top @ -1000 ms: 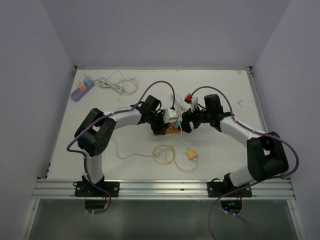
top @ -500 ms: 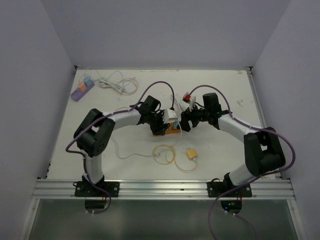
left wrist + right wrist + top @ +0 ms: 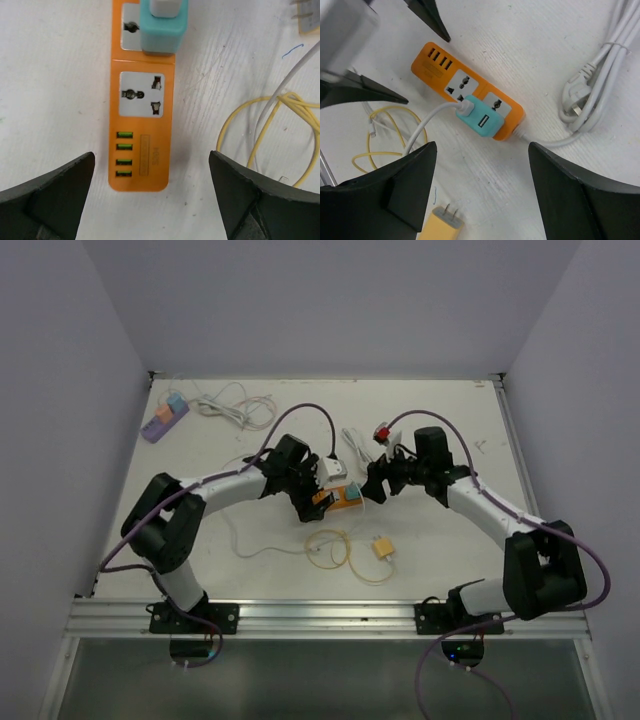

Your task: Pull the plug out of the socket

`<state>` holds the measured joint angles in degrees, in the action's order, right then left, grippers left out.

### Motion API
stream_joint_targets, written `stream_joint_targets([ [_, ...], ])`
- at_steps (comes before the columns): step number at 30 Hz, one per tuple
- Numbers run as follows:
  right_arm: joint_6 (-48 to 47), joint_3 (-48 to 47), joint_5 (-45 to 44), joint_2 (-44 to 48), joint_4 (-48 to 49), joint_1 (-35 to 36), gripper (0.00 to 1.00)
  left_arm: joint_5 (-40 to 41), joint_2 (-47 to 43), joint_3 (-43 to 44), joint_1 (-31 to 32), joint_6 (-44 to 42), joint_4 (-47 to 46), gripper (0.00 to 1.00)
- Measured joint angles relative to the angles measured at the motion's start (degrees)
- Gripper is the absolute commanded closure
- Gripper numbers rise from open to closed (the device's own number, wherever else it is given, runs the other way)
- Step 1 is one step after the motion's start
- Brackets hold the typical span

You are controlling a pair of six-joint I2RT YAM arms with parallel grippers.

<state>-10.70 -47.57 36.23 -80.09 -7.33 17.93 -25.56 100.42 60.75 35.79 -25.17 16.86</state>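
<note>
An orange power strip [image 3: 142,125] lies flat on the white table; it also shows in the top view [image 3: 335,499] and the right wrist view [image 3: 470,95]. A teal plug adapter [image 3: 479,119] with a white cable sits in its socket, also visible at the top of the left wrist view [image 3: 164,27] and in the top view [image 3: 352,490]. My left gripper [image 3: 151,165] is open over the strip's USB end, touching nothing. My right gripper [image 3: 482,150] is open just short of the teal plug, holding nothing.
A yellow plug [image 3: 442,225] and a thin yellow cable loop [image 3: 270,135] lie near the strip. A coiled white cord [image 3: 595,85] lies beyond it. A purple power strip [image 3: 165,418] with white cable sits at the far left corner, a small red object [image 3: 380,432] behind the right arm.
My left arm has drawn back to the left, uncovering the orange strip. My right arm has shifted slightly. The teal plug stays in the socket.
</note>
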Motion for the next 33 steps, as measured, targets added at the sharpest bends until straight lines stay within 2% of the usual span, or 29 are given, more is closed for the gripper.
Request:
stream_joint_targets([
  [4, 3.34, 0.24, -5.4, 4.52, -2.6, 0.0, 0.29, 3.67, -9.07, -4.11, -0.26, 5.7, -3.37, 0.0],
  [5, 4.5, 0.24, -6.93, 5.4, -2.78, 0.0, 0.33, 4.52, -11.54, -4.96, -0.39, 7.54, -4.63, 0.0],
  [6, 6.21, 0.22, -8.83, 6.4, -3.1, 0.0, 0.43, 5.51, -13.84, -5.7, -0.5, 9.53, -5.81, 0.0],
  [9, 13.57, -0.92, -16.61, 7.69, -5.62, 0.0, 0.51, 7.56, -19.3, -7.76, -0.81, 15.43, -10.21, 0.0],
  [17, 33.57, -5.27, -31.61, 2.32, -12.59, 0.46, 0.53, 8.2, -25.03, -16.81, -0.87, 27.82, -20.94, 0.0],
  [24, 45.81, -6.69, -42.1, -6.54, -18.12, 6.88, 0.68, 7.96, -22.64, -18.86, 2.73, 28.72, -26.6, 0.0],
  [29, 52.37, -8.41, -44.89, -10.4, -18.91, 7.98, 0.67, 7.82, -21.57, -21.88, 4.85, 28.35, -34.75, 0.0],
  [33, 56.22, -9.97, -45.77, -12.79, -18.75, 8.2, 0.62, 8.22, -21.55, -26.6, 5.35, 28.57, -41.72, 0.0],
])
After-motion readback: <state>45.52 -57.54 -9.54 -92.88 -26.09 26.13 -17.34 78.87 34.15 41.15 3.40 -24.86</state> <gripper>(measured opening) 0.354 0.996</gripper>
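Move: The teal plug, upright in the orange socket strip, is roughly 5 cm left of the right hand, about 1 cm ahead and 8 cm below. The strip's middle lies 8 cm left and level ahead, the white cable bundle 10 cm ahead and 3 cm left, the yellow plug 12 cm back and 3 cm right, all about 10 cm below. From the left hand, the teal plug is 9 cm right, 2 cm ahead and slightly lower. Beside the teal plug and the strip's corded end, the right hand swings right, rising slightly, then sinks for a net drop of about 7 cm. It turns clockwise some 60 degrees, tips its fingers down and narrows them to roughly half their gap. The left hand, already wide open, lifts clear of the strip's other end, ending about 8 cm higher and a little farther back and right, its fingers tilted flatter. ##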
